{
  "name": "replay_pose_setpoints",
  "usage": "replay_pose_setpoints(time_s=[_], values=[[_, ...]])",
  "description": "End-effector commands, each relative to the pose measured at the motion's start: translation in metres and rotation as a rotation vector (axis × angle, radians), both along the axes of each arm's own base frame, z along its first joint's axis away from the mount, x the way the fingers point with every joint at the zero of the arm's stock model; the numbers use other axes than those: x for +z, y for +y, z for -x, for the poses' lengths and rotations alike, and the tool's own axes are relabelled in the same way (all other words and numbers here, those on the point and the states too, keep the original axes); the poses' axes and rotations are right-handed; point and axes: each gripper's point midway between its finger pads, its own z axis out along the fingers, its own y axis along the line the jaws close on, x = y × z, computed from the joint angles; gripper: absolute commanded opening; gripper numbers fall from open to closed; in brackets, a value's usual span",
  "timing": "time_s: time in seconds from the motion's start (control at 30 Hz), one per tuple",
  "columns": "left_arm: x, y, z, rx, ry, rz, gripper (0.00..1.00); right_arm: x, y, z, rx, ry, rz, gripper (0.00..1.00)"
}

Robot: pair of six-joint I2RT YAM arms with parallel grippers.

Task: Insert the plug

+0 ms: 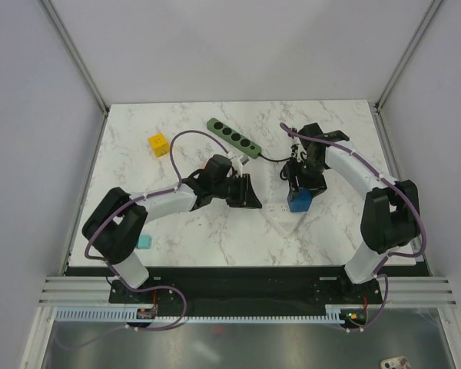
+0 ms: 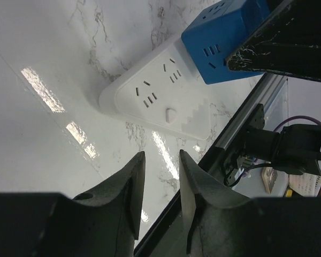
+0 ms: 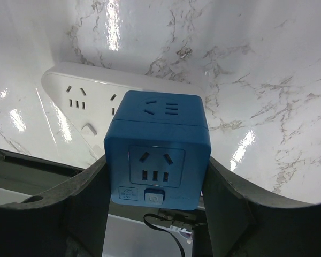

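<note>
My right gripper (image 1: 300,188) is shut on a blue cube plug adapter (image 1: 299,201), one finger on each side; the cube fills the right wrist view (image 3: 158,155). The cube stands on the far end of a white rounded triangular power strip (image 1: 280,217) that lies flat on the marble table. I cannot tell whether its pins are in the sockets. The strip's free sockets and button show in the right wrist view (image 3: 75,92) and the left wrist view (image 2: 150,96). My left gripper (image 1: 250,198) is just left of the strip, a little open and empty (image 2: 161,155). The cube also shows in the left wrist view (image 2: 224,40).
A green power strip (image 1: 233,137) lies at the back centre, with a black cable (image 1: 273,157) running towards the right arm. A yellow cube (image 1: 158,143) sits at the back left. A small teal object (image 1: 144,241) lies by the left arm's base.
</note>
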Motion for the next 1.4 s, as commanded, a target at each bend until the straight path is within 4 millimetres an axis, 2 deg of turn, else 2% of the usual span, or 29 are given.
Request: replay_pose_setpoints(time_s=[0.0, 0.13, 0.47, 0.6, 0.77, 0.97, 1.07, 1.3, 1.37], values=[[0.015, -0.016, -0.011, -0.007, -0.025, 0.061, 0.38, -0.010, 0.002, 0.009, 0.023, 0.044, 0.012, 0.00], [0.003, -0.018, -0.012, -0.006, -0.008, 0.044, 0.37, -0.011, 0.000, 0.011, 0.011, 0.051, 0.020, 0.00], [-0.027, -0.020, -0.013, -0.006, 0.038, 0.004, 0.33, -0.036, -0.003, 0.025, 0.016, 0.129, 0.071, 0.00], [-0.033, -0.019, -0.013, -0.003, 0.042, -0.008, 0.31, -0.039, -0.010, 0.026, -0.015, 0.140, 0.125, 0.00], [-0.036, -0.020, -0.013, -0.005, 0.046, -0.013, 0.31, -0.046, -0.019, 0.034, -0.054, 0.157, 0.181, 0.00], [-0.036, -0.022, -0.010, -0.010, 0.049, -0.011, 0.31, -0.055, -0.017, 0.041, -0.070, 0.189, 0.168, 0.00], [-0.034, -0.022, -0.011, -0.008, 0.043, -0.009, 0.31, -0.063, -0.022, 0.043, -0.088, 0.206, 0.203, 0.00], [-0.031, -0.021, -0.012, -0.004, 0.035, -0.007, 0.32, -0.061, -0.030, 0.040, -0.123, 0.192, 0.253, 0.00], [-0.031, -0.023, -0.013, 0.000, 0.036, -0.006, 0.36, -0.058, -0.028, 0.040, -0.120, 0.190, 0.246, 0.00]])
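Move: The white strip's middle lies about 7 cm to the left gripper's right, about 1 cm ahead and 7 cm below; its near corner is only some 2 cm to the right and 3 cm ahead. The blue plug stands 10 cm right and 3 cm ahead, nearly level with it. From the right gripper, which already holds the blue plug over the strip's right part, the strip's middle is 4 cm left, 2 cm back and 7 cm below. The cable coil lies 13 cm ahead and 1 cm left. Bring the left gripper straight down about 5 cm beside the white strip's left corner, fingers staying a little parted, then hold there. With the right gripper keep hold of the blue plug, turn it some 5 degrees clockwise to square it with the strip's long edge, and ease it down about 1 cm onto the strip. ##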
